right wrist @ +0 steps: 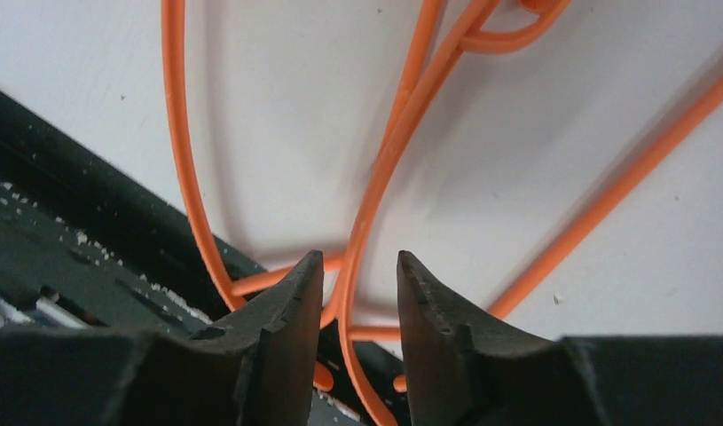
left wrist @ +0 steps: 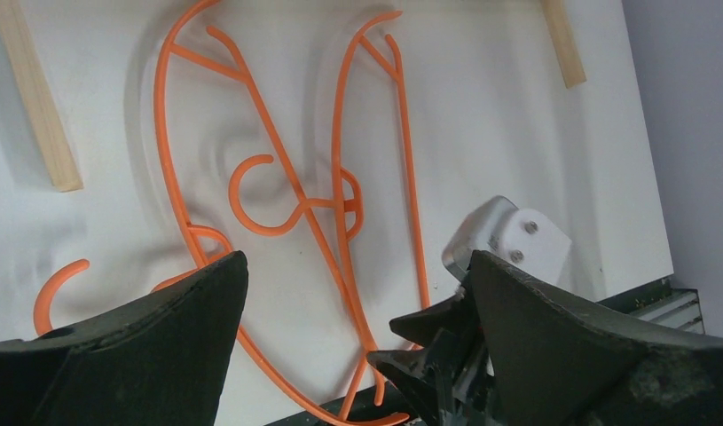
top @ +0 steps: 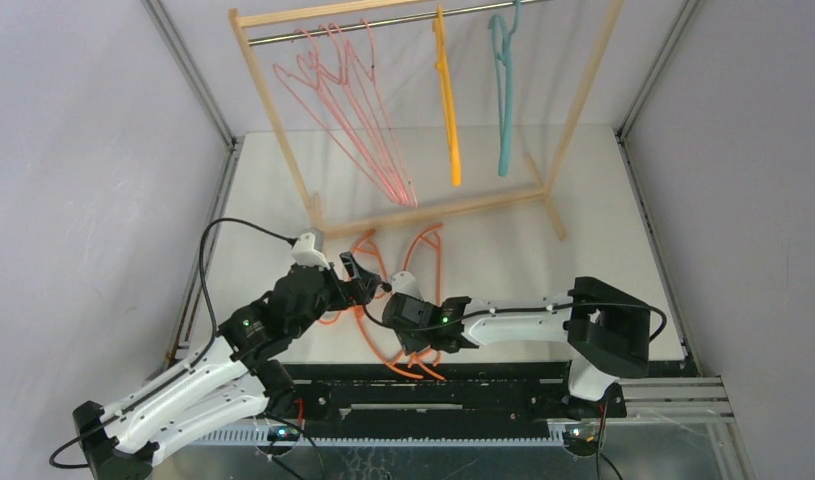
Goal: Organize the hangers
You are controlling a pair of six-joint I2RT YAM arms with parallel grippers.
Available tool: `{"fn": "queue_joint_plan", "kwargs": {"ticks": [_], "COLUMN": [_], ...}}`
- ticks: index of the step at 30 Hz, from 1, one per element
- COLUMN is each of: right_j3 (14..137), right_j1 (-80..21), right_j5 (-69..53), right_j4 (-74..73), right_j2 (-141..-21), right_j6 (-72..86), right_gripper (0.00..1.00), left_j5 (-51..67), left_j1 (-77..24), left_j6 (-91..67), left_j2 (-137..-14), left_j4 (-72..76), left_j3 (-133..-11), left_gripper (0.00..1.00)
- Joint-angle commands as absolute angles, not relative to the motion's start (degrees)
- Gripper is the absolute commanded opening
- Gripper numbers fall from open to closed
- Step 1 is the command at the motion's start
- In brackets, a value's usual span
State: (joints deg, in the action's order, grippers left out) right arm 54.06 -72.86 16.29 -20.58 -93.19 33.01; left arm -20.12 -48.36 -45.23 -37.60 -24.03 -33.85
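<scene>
Two orange hangers (top: 430,240) (left wrist: 251,98) lie crossed on the white table in front of the rack, their lower ends overhanging the black rail at the near edge. My right gripper (right wrist: 360,266) (top: 421,350) is down over that near end. Its jaws straddle one thin orange bar (right wrist: 375,177), with a narrow gap showing on either side of it. My left gripper (left wrist: 357,262) (top: 358,272) hovers wide open above the hangers' middle, holding nothing. On the rod hang several pale pink hangers (top: 353,110), a yellow-orange hanger (top: 448,110) and a teal hanger (top: 503,100).
The wooden-framed rack (top: 273,110) with its metal rod (top: 383,22) stands at the back of the table, its base bar (top: 433,212) just behind the orange hangers. A black rail (top: 463,392) runs along the near edge. Grey walls close in both sides.
</scene>
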Motion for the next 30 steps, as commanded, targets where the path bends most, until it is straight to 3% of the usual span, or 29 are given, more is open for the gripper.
{"fn": "queue_joint_plan", "kwargs": {"ticks": [1, 9, 19, 30], "right_j3": [57.1, 58.4, 58.4, 56.9], "right_j1": [-72.0, -71.1, -69.0, -67.5], "right_j5": [13.4, 12.3, 13.9, 11.2], "right_j4": [-16.2, -15.1, -19.9, -30.3], "right_j2": [-95.7, -101.0, -99.9, -76.2], "right_j6": [30.1, 30.2, 29.3, 26.3], "right_gripper": [0.43, 0.41, 0.02, 0.00], "left_j5": [-21.8, -21.6, -21.4, -21.6], "left_j1": [-48.1, -48.1, -48.1, -48.1], "left_j6": [-46.3, -46.2, -46.2, -44.8], "left_j2": [-37.1, -37.8, -37.4, -38.4], "left_j4": [-23.5, -23.5, -23.0, -21.0], "left_j3": [-33.9, -34.5, -34.0, -34.9], "left_gripper": [0.99, 0.99, 0.99, 1.00]}}
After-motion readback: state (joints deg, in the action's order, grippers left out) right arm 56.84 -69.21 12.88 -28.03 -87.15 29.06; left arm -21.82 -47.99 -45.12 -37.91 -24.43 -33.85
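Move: From the right hand, the curved bar of the right orange hanger, near its robot-side end, lies about 2 cm ahead, 1 cm left and 3 cm below; its hook is some 11 cm ahead and 6 cm left. The left orange hanger, partly crossing it, centres roughly 7 cm ahead and 7 cm left, and the table's near edge is 4 cm back, straight behind. From the left hand that curved bar is about 7 cm back, 9 cm right and 16 cm below. The half-open right hand sinks about 2.5 cm while easing nearly 2 cm forward and left onto the right orange hanger, fingers straddling its curved bar just short of the near end, then closes fully and pinches the bar between the fingertips. Still gripping, it rises quickly by some 6 cm and drifts about 3 cm to the right, drawing the hanger up off the other one, the wrist hardly turning. ##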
